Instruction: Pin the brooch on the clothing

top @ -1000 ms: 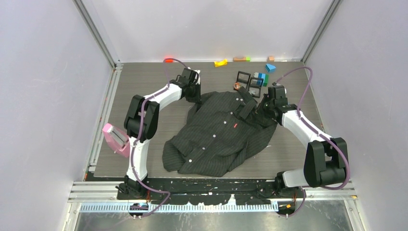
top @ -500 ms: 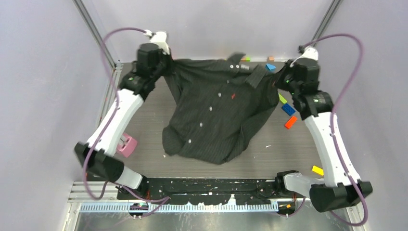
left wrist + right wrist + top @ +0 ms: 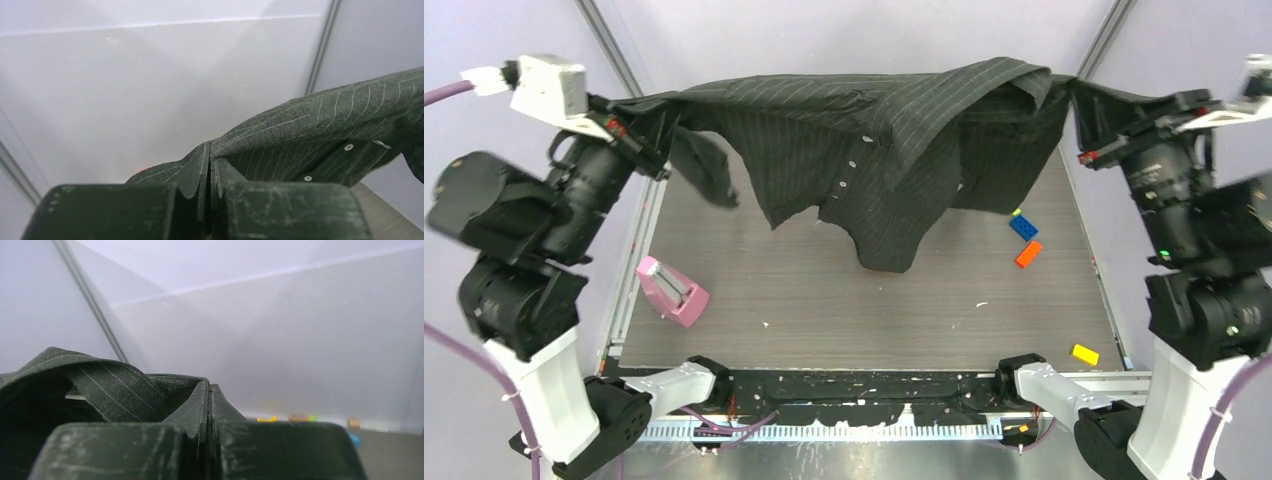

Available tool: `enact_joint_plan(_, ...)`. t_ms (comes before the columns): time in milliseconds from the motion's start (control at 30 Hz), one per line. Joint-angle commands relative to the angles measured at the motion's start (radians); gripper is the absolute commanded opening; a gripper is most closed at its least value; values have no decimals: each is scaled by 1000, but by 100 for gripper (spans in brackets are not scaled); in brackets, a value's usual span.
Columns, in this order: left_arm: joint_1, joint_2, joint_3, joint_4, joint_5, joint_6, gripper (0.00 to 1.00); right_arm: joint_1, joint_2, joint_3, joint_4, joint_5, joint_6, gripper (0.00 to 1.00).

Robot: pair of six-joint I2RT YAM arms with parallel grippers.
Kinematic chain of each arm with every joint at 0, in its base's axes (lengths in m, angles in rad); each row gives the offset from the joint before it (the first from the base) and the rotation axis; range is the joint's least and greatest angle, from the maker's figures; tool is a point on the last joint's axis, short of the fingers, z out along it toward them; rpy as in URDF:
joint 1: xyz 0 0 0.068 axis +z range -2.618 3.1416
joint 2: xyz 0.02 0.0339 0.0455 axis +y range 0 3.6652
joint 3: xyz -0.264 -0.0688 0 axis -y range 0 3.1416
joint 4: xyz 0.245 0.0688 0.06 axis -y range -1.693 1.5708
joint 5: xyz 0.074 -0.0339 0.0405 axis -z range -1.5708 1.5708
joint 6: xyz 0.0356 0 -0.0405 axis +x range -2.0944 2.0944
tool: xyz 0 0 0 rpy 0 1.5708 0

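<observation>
The clothing (image 3: 874,130), a dark pinstriped button-up shirt, hangs in the air, stretched between both raised arms above the far half of the table. My left gripper (image 3: 629,125) is shut on the shirt's left edge. In the left wrist view its jaws (image 3: 209,150) pinch the fabric (image 3: 320,125), which runs off to the right with white buttons showing. My right gripper (image 3: 1089,125) is shut on the right edge. The right wrist view shows its jaws (image 3: 208,387) closed on a fold of the cloth (image 3: 100,385). The brooch is out of view.
A pink object (image 3: 671,290) lies at the table's left edge. Blue (image 3: 1024,226), orange (image 3: 1028,254) and yellow (image 3: 1084,354) blocks are scattered on the right side. More small blocks (image 3: 266,418) line the back wall. Enclosure walls stand close on both sides.
Both arms have risen and spread apart, carrying the shirt from the table up into the air. It now hangs stretched between them with its hem off the surface.
</observation>
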Motion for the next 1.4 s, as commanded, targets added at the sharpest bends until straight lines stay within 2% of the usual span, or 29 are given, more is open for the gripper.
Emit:
enact_joint_plan(0,28,-10,171,-143,-81,67,0,-31,6,152,58,104,-79,0)
enact_joint_plan(200,29,-35,240,-154,-22,50,0,-30,45,308,58,93,-91,0)
enact_joint_plan(433,29,-73,206,-131,-20,31,0,-31,54,306,104,81,-105,0)
enact_joint_plan(500,29,-75,154,-114,-39,39,0,-31,64,262,128,81,-105,0)
enact_joint_plan(633,28,8,39,-166,-243,51,0,-31,103,108,217,83,-95,0)
enact_joint_plan(700,29,34,-72,-167,-344,29,0,-31,138,0,299,67,-77,0)
enact_joint_plan(733,31,39,-181,-138,-375,14,0,-31,178,-80,369,59,-59,0)
enact_joint_plan(767,44,44,-257,-98,-375,-2,0,-30,202,-121,408,54,-47,0)
enact_joint_plan(833,101,72,-360,-15,-271,-38,0,-29,309,-231,494,20,-18,1)
enact_joint_plan(933,156,141,-439,50,-145,-47,0,-25,489,-304,601,-78,3,1)
enact_joint_plan(1000,165,175,-464,74,-94,-38,0,-16,550,-338,641,-139,12,1)
enact_joint_plan(1033,167,182,-471,77,-78,-39,0,-12,560,-374,651,-162,11,4)
enact_joint_plan(1067,168,186,-479,85,-64,-40,0,-1,567,-396,679,-205,8,15)
enact_joint_plan(1100,170,186,-489,93,-57,-40,0,4,566,-445,693,-232,6,22)
enact_joint_plan(1133,171,185,-494,94,-56,-42,0,17,561,-468,707,-284,5,36)
enact_joint_plan(1200,179,190,-490,78,-59,-46,0,53,544,-531,707,-342,-3,52)
enact_joint_plan(1267,186,189,-488,59,-73,-53,0,109,518,-607,704,-381,-26,63)
enact_joint_plan(1367,197,177,-502,43,-80,-64,0,203,484,-728,696,-400,-39,69)
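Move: I hold the clothing stretched between both hands, its middle roughly 15 cm below them, 23 cm to the right of my left hand and 23 cm to the left of my right. The table middle lies 60 cm below both, about 14 cm ahead and 22 cm right of my left hand, 13 cm ahead and 24 cm left of my right. From my right hand, the blue brick is 18 cm ahead, 8 cm right; the orange brick 13 cm ahead, 9 cm right. I draw both hands back about 7 cm and up, the right more, then whip them forward and down towards the table, tipping the fingers down some 50 degrees. My left hand drops roughly 33 cm, rises slightly and keeps its pinch. My right plunges farther, opens on the way to let go of the clothing, then draws back and left. ##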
